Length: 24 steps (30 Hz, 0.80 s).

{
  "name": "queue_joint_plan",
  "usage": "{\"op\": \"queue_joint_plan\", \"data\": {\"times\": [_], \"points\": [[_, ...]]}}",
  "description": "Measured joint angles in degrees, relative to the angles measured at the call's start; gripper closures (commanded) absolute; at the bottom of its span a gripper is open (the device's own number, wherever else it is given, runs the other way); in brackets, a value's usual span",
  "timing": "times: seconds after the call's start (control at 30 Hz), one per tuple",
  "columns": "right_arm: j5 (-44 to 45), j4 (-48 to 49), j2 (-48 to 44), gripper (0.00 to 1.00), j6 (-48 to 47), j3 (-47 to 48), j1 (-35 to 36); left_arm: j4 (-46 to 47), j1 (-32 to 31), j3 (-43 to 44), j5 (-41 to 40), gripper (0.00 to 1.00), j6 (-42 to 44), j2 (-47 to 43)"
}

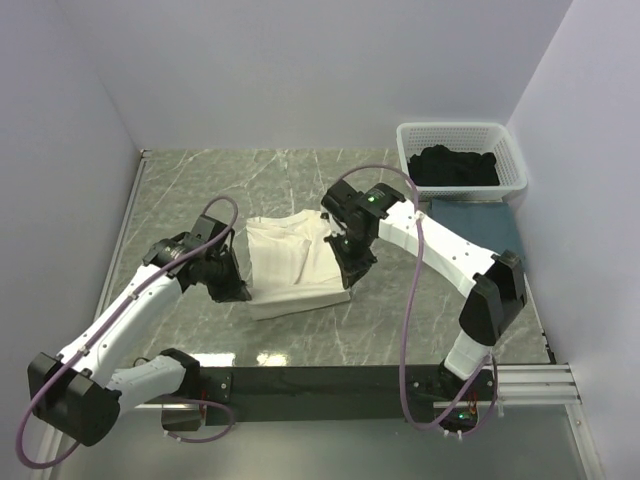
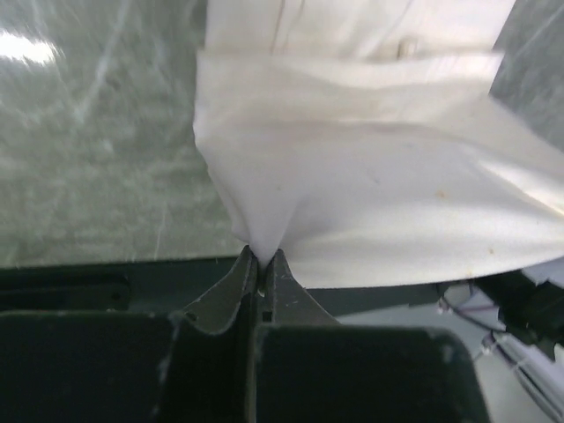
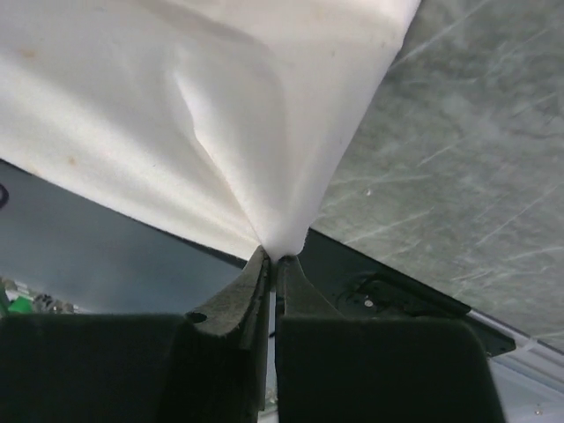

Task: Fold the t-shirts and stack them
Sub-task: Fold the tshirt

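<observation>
A white t-shirt (image 1: 295,262) lies partly folded in the middle of the table. My left gripper (image 1: 237,291) is shut on its near left corner; the pinched cloth (image 2: 264,238) shows in the left wrist view above the closed gripper (image 2: 262,258). My right gripper (image 1: 350,275) is shut on the near right corner; the white cloth (image 3: 282,229) rises from the closed gripper (image 3: 273,257). Both corners are lifted off the table. A pile of dark t-shirts (image 1: 455,165) lies in the white basket (image 1: 510,150) at the back right.
A dark blue folded cloth (image 1: 480,225) lies in front of the basket, right of my right arm. The marble table (image 1: 230,180) extends behind the shirt. A black bar (image 1: 330,380) runs along the near edge.
</observation>
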Motion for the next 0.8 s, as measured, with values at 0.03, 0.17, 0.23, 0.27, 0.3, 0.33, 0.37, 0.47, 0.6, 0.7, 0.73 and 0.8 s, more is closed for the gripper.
{"op": "queue_joint_plan", "data": {"times": [0.03, 0.17, 0.23, 0.27, 0.3, 0.33, 0.37, 0.47, 0.6, 0.7, 0.73, 0.8], "points": [[0.83, 0.04, 0.83, 1.0, 0.02, 1.4, -0.17, 0.83, 0.68, 0.04, -0.44, 0.99, 0.35, 0.2], [3.5, 0.92, 3.3, 1.0, -0.13, 5.64, -0.96, 4.61, 3.41, 0.85, -1.99, 0.99, 2.19, 1.84], [4.52, 1.2, 4.85, 1.0, -0.46, 7.87, -1.57, 7.08, 4.44, 1.09, -2.29, 0.99, 3.19, 3.41], [5.05, 1.62, 5.68, 1.0, -0.63, 8.87, -1.92, 8.17, 4.81, 1.09, -2.4, 0.99, 3.72, 4.02], [5.38, 2.19, 6.47, 1.0, -0.81, 9.6, -2.36, 9.42, 5.29, 1.09, -2.49, 0.99, 4.33, 4.98], [5.6, 2.69, 7.06, 1.0, -0.94, 10.03, -2.69, 10.71, 5.77, 1.09, -2.6, 0.99, 4.87, 5.9], [5.81, 3.34, 7.74, 1.0, -1.05, 10.4, -3.13, 11.89, 6.16, 1.09, -2.64, 0.99, 5.49, 6.75], [6.67, 4.79, 9.7, 1.0, -1.29, 11.39, -4.11, 15.08, 7.37, 1.27, -2.69, 0.99, 6.99, 9.16], [6.99, 6.69, 11.15, 1.0, -1.57, 12.37, -5.05, 17.77, 8.37, 2.14, -3.43, 0.99, 8.59, 10.99], [7.23, 7.67, 11.72, 1.0, -2.12, 13.92, -5.66, 19.74, 8.76, 2.91, -4.22, 0.99, 9.73, 11.72], [7.5, 7.8, 12.22, 1.0, -2.4, 15.04, -5.9, 20.15, 8.9, 3.28, -4.35, 0.99, 10.03, 12.07], [8.02, 8.63, 12.87, 1.0, -2.67, 16.52, -6.29, 21.51, 9.18, 3.91, -4.7, 0.99, 10.51, 12.92]]}}
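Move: Each hand has a corner of the t-shirt's hem pinched, roughly 12 to 14 cm above the table. The shirt's collar end lies about 30 cm ahead and 8 cm right of the left hand; from the right hand it is some 28 cm ahead and 17 cm left. The blue pad is roughly 23 cm ahead and 38 cm right of the right hand, with the white basket about 43 cm ahead and 36 cm right. Still pinching the two hem corners, both hands carry the raised hem forward together over the shirt's body towards the collar end, about 12 to 13 cm and nearly level, holding it stretched between them. The wrists tip meanwhile, so that both sets of fingertips swing forward some 15 degrees; the grippers stay shut. ##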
